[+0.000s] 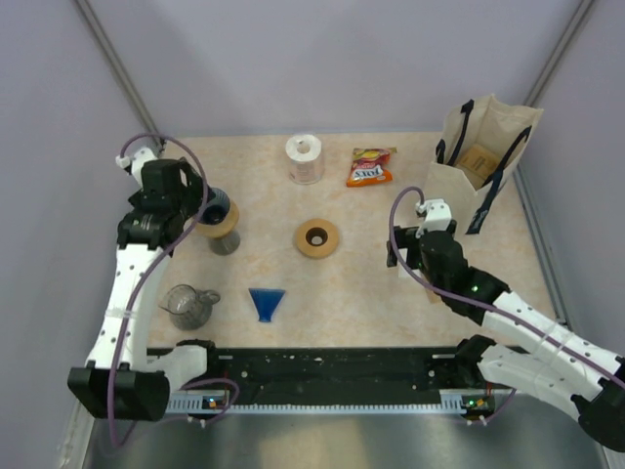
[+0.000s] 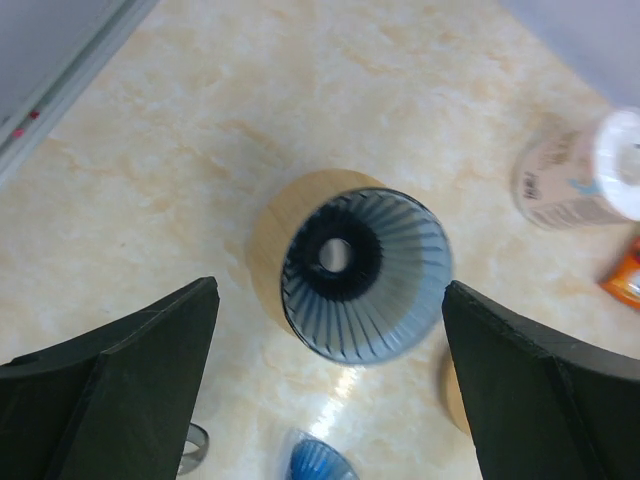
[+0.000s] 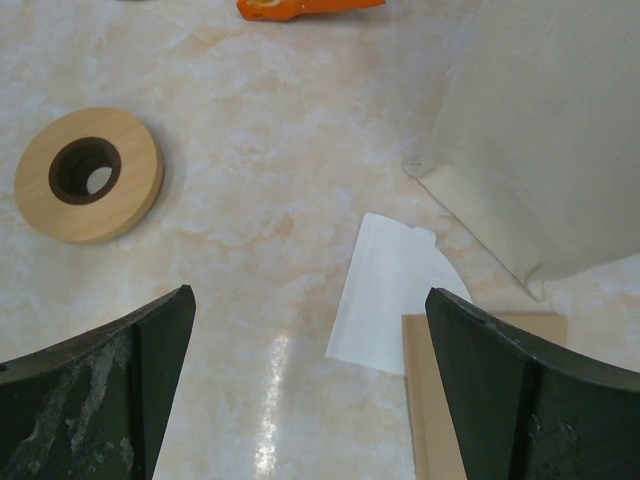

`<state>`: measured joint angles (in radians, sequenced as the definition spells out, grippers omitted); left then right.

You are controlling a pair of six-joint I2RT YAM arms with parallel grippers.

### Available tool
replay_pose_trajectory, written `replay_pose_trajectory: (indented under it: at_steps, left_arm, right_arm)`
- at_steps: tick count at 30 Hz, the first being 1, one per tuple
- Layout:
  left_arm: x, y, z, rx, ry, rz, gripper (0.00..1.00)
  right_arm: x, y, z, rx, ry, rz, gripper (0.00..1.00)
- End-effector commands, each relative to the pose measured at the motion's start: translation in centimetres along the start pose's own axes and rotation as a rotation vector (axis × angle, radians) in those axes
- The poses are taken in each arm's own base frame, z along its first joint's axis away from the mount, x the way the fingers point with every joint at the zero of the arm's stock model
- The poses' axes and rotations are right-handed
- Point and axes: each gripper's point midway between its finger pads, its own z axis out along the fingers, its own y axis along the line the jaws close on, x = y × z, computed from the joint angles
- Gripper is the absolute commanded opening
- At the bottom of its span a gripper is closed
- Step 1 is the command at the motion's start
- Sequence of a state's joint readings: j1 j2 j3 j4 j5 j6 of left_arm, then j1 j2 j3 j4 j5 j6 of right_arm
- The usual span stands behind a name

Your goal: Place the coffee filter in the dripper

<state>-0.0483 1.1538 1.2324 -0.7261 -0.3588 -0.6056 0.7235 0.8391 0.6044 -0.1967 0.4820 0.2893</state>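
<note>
The white paper coffee filter [image 3: 392,293] lies flat on the table, partly under a tan cardboard piece [image 3: 470,400]. My right gripper [image 3: 308,296] is open above the table, and the filter sits toward its right finger; in the top view this gripper [image 1: 404,258] covers the filter. A grey-blue ribbed dripper [image 2: 366,276] stands on a wooden base at the left [image 1: 224,219]. My left gripper [image 2: 328,292] is open right above it, empty, with the jaws wide on either side.
A blue cone dripper [image 1: 266,301] and a wooden ring [image 1: 317,238] lie mid-table, and a glass pitcher [image 1: 190,305] stands at the front left. A paper roll [image 1: 306,158] and an orange snack bag [image 1: 371,166] are at the back. A canvas tote bag [image 1: 483,156] stands at the right.
</note>
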Motion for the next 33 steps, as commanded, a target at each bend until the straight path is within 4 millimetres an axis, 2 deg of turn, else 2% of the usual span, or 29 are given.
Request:
replay_pose_trajectory:
  at_steps: [1,5,7,9,12,14,19,21,23,29,33]
  left_arm:
    - [-2.7,-4.8,-6.3,0.326,-0.085,-0.024,0.99]
    - [-0.6,-10.0,-9.6,0.571,-0.059,0.067,0.99]
    - [1.4,-12.6,-10.5,0.677,-0.022,0.134,0.99]
    - [4.7,-15.2,-11.6,0.837,0.076,0.194,0.99]
    - [7.8,-17.3,-11.7,0.962,0.15,0.234,0.99]
    - [9.4,-17.6,-11.0,0.96,0.188,0.258,0.99]
    - [11.6,-17.6,-9.3,0.94,0.233,0.262,0.99]
    - [12.1,-17.8,-9.4,0.965,0.241,0.262,0.99]
    - [12.4,-17.7,-9.1,0.957,0.245,0.263,0.99]
    - [12.5,-17.4,-8.6,0.937,0.24,0.268,0.99]
    - [12.5,-17.2,-8.5,0.928,0.233,0.267,0.99]
  right_arm:
    - [-1.6,-1.4,-1.2,0.09,-0.002,0.088,0.99]
    - [1.0,-3.0,-2.3,0.192,0.114,0.192,0.99]
    - [2.7,-3.8,-2.7,0.236,0.186,0.265,0.99]
    - [4.9,-4.9,-3.1,0.297,0.264,0.355,0.99]
    - [7.5,-6.9,-3.6,0.37,0.33,0.508,0.99]
    - [8.6,-8.1,-3.7,0.407,0.321,0.602,0.98]
    - [9.2,-8.4,-3.1,0.359,0.248,0.769,0.96]
    - [9.8,-8.7,-3.2,0.382,0.243,0.805,0.96]
    - [10.6,-9.1,-3.3,0.409,0.24,0.84,0.96]
    - [13.2,-8.5,-3.1,0.403,0.286,0.934,0.96]
    - [14.1,-8.8,-3.0,0.429,0.29,0.948,0.96]
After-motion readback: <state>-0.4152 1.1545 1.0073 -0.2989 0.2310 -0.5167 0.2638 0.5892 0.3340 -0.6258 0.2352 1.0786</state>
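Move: The brown coffee filter lies flat some 8 cm to the right of my right hand, about 3 cm back and 18 cm below. The white filter beside it is roughly 3 cm ahead and 3 cm right of that hand, the cloth bag about 15 ahead and 15 right, the spare wooden ring about 8 ahead and 21 left. From my left hand the brown filter is some 62 cm right and 10 back; the dripper on its mug is about 4 cm ahead, 4 right and 13 below. I bring my open right hand down about 13 cm, with some 9 cm to the right and 7 cm back, towards the brown filter, tipping the fingers steeply down and turning them about 40 degrees clockwise. Meanwhile my empty left hand arcs up and away from the dripper, then sinks again, ending some 22 cm to the right, swung clockwise by about 50 degrees towards the spare wooden ring. ##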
